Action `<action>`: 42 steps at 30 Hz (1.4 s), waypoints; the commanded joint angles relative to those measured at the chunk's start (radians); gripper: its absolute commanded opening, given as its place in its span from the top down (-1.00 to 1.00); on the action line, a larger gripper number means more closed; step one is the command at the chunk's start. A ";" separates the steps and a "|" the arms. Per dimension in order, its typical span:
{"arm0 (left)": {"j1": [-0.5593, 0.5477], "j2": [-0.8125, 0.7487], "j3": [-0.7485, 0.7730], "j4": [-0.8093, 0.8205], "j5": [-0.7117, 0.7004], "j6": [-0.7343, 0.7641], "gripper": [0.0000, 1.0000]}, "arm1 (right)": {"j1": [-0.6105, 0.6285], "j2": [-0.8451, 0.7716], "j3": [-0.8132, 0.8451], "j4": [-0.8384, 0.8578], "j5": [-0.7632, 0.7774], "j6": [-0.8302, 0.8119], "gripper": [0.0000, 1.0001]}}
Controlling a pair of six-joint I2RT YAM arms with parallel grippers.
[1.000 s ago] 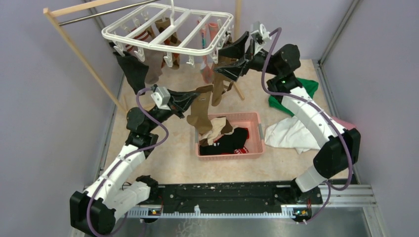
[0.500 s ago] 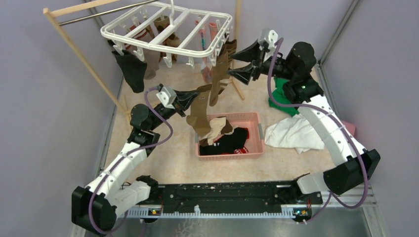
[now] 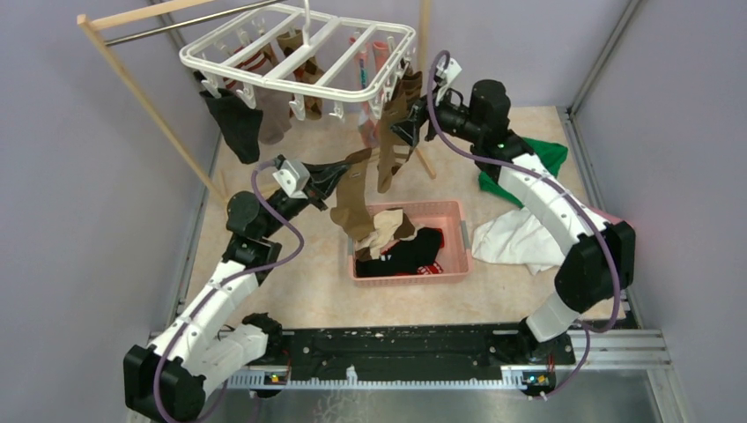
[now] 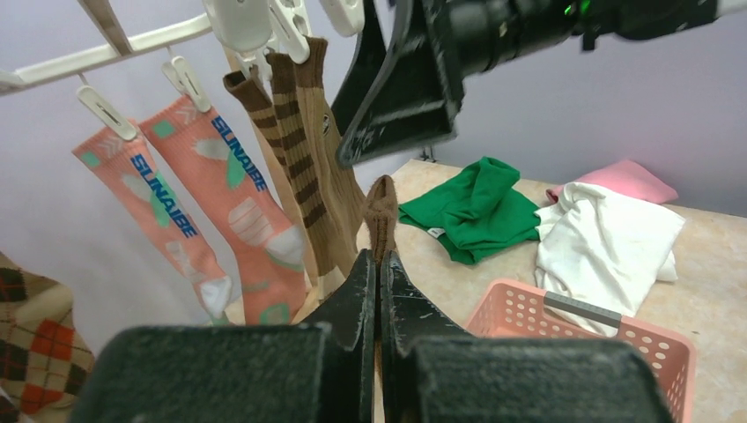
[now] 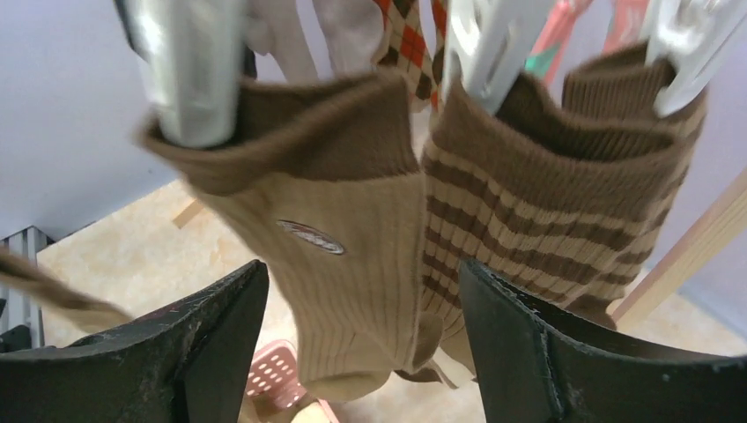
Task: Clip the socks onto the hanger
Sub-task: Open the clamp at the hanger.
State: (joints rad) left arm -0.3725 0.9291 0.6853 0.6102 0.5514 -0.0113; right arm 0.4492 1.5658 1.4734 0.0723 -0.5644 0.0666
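Observation:
The white hanger (image 3: 299, 53) hangs at the top with several socks clipped under it, among them a black sock (image 3: 236, 128) and pink-teal socks (image 4: 229, 194). My left gripper (image 3: 339, 176) is shut on the edge of a plain brown sock (image 4: 380, 207), which dangles over the basket. My right gripper (image 5: 361, 335) is open at the hanger's right corner. A tan-brown sock (image 5: 335, 264) hangs from a clip (image 5: 189, 79) between its fingers (image 5: 220, 344), ungripped. A brown-cream striped sock (image 5: 546, 194) is clipped beside it.
A pink basket (image 3: 408, 276) below the hanger holds more socks (image 3: 414, 251). White cloth (image 3: 520, 240), green cloth (image 3: 551, 159) and pink cloth (image 3: 617, 220) lie to its right. The wooden rack (image 3: 145, 97) slants along the left.
My right gripper swung out to the right, then came back to the hanger's right corner with its jaws wider apart. The left gripper kept its hold and hardly moved.

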 commanded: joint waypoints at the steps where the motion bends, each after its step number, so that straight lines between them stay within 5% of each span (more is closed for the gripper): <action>1: 0.006 -0.061 -0.015 -0.012 -0.025 0.032 1.00 | 0.006 0.051 0.072 0.087 -0.004 0.045 -0.57; 5: 0.006 -0.083 -0.021 -0.034 -0.042 0.034 1.00 | -0.004 0.089 0.079 0.115 0.011 0.080 -0.39; 10: 0.006 -0.086 -0.020 -0.045 -0.048 0.034 1.00 | -0.029 0.103 0.076 0.185 0.010 0.092 0.35; 15: 0.006 -0.073 -0.009 -0.049 -0.045 0.035 1.00 | -0.069 0.117 0.096 0.199 0.009 0.074 0.76; 42: 0.007 0.099 0.063 0.078 0.036 -0.053 1.00 | -0.142 0.479 0.607 -0.071 0.119 0.036 0.78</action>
State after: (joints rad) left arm -0.3683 0.9962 0.6979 0.5938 0.5476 -0.0330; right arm 0.3153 2.0197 1.9858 0.0082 -0.4721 0.0826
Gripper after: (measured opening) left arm 0.012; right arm 0.103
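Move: The right hand, open, is just short of the plain brown sock hanging at the hanger's near right corner. The sock's middle is about 3 cm ahead, 3 cm left and 6 cm below, its clip some 6 cm left, 3 cm ahead and 7 cm above. The striped sock hangs about 5 cm beyond the plain one. From the left hand, still holding another brown sock, the hanging plain one lies some 14 cm ahead, 9 cm right, a little lower. The right fingers close on the upper part of the hanging plain brown sock after a short dip of about 3.5 cm down and forward. Keeping that pinch, the hand rises again and pulls the sock forward and somewhat right, ending roughly 15 cm ahead of its start and turning some 10 degrees clockwise. The left hand keeps its own brown sock, easing back slightly, then a couple of centimetres forward and down. ##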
